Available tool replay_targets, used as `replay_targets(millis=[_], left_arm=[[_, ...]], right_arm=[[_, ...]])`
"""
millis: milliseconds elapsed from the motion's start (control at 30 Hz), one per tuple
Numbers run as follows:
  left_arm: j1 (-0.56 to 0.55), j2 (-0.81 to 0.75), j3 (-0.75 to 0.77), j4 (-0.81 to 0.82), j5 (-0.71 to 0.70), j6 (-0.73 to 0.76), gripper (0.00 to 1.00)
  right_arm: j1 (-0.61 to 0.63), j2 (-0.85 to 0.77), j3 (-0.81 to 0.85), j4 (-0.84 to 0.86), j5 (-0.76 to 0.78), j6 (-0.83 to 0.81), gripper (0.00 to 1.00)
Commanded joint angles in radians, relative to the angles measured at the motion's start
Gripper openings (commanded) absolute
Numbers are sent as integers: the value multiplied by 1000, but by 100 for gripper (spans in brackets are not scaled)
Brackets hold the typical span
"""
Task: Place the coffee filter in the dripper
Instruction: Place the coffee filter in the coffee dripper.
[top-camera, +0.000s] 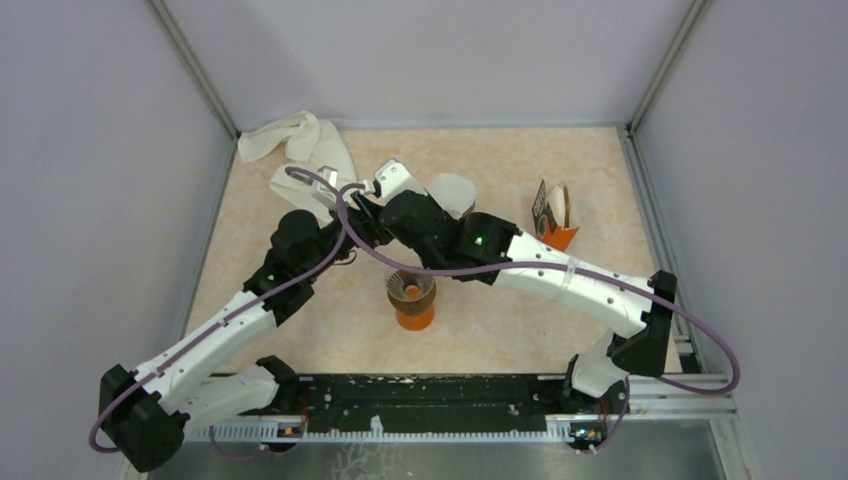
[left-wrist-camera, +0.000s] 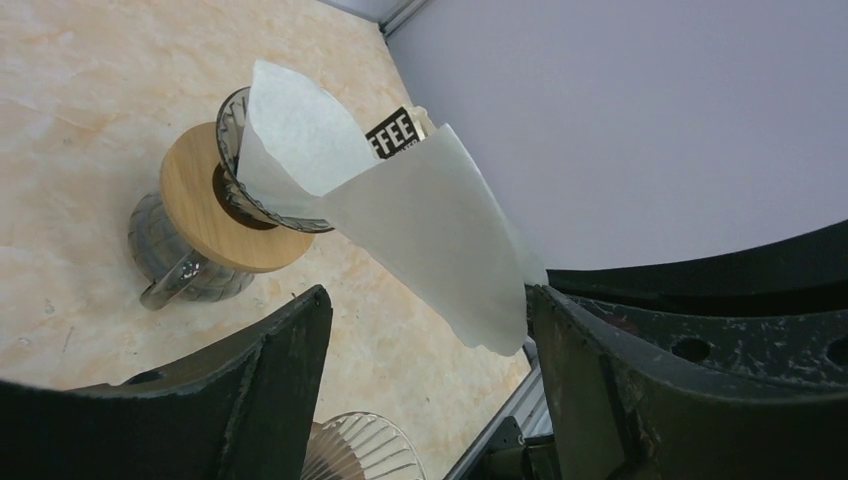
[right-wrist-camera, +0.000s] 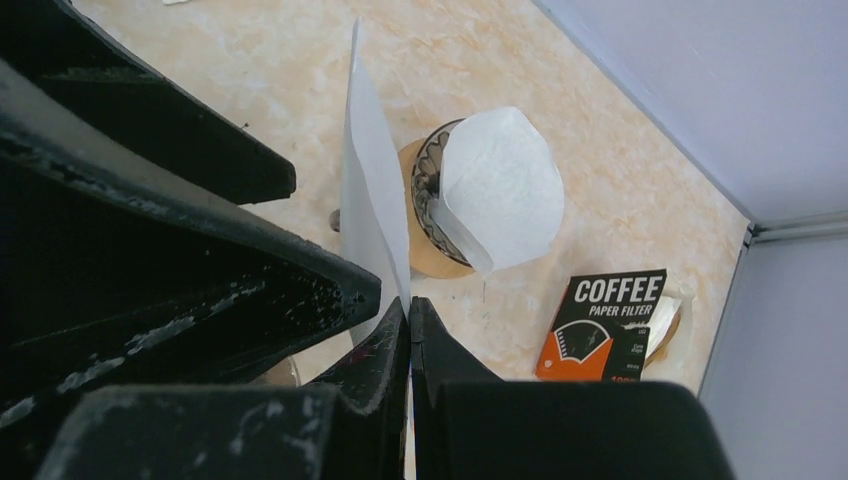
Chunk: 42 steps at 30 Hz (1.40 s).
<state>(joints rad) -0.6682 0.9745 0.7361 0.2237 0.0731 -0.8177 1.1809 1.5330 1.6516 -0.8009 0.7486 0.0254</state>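
My right gripper (right-wrist-camera: 410, 305) is shut on the lower edge of a white paper coffee filter (right-wrist-camera: 375, 200), which stands up edge-on from the jaws. In the left wrist view the same filter (left-wrist-camera: 430, 230) hangs flat, its lower tip between the fingers of my open left gripper (left-wrist-camera: 425, 300), close to the right finger. Behind it stands a glass dripper (left-wrist-camera: 205, 215) with a wooden collar, and another white filter (left-wrist-camera: 300, 130) sits in it. A second ribbed glass dripper (top-camera: 411, 298) stands on an orange base in front of both grippers, which meet at mid-table (top-camera: 360, 215).
An orange and black coffee filter box (right-wrist-camera: 605, 325) stands to the right near the metal rail. A crumpled white cloth (top-camera: 300, 145) lies at the back left corner. Grey walls close in the tabletop on three sides.
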Motion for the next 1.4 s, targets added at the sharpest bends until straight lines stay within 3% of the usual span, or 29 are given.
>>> replay_targets(millis=[0, 333, 800, 1067, 1233, 1367], left_arm=[[-8, -5, -9, -33, -60, 27, 77], [-8, -16, 21, -187, -141, 107, 67], [-20, 0, 27, -95, -48, 60, 50], [-47, 18, 32, -56, -57, 38, 49], [-51, 21, 36, -65, -75, 44, 30], [-57, 21, 46, -82, -87, 47, 6]], right_arm=[[20, -13, 57, 20, 31, -5, 0], [19, -26, 54, 37, 45, 22, 0], [20, -8, 34, 108, 8, 53, 0], [20, -5, 11, 124, 38, 48, 0], [20, -22, -11, 142, 84, 37, 0], [21, -30, -26, 152, 121, 27, 0]])
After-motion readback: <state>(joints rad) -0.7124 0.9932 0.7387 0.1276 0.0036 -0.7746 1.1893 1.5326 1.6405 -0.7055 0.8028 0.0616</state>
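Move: The left hand, open, has the coffee filter's middle roughly 4 cm to its right, 2 cm ahead and about level. The right hand already holds that filter; from it the empty dripper on the orange carafe lies some 11 cm back, 2 cm left and 20 cm below. The filled dripper on the glass mug stands about 6 cm ahead of the right hand, 5 cm to its right, equally low. The left hand dips about 4 cm, swings right and pinches the filter's free edge, the right still holding. ##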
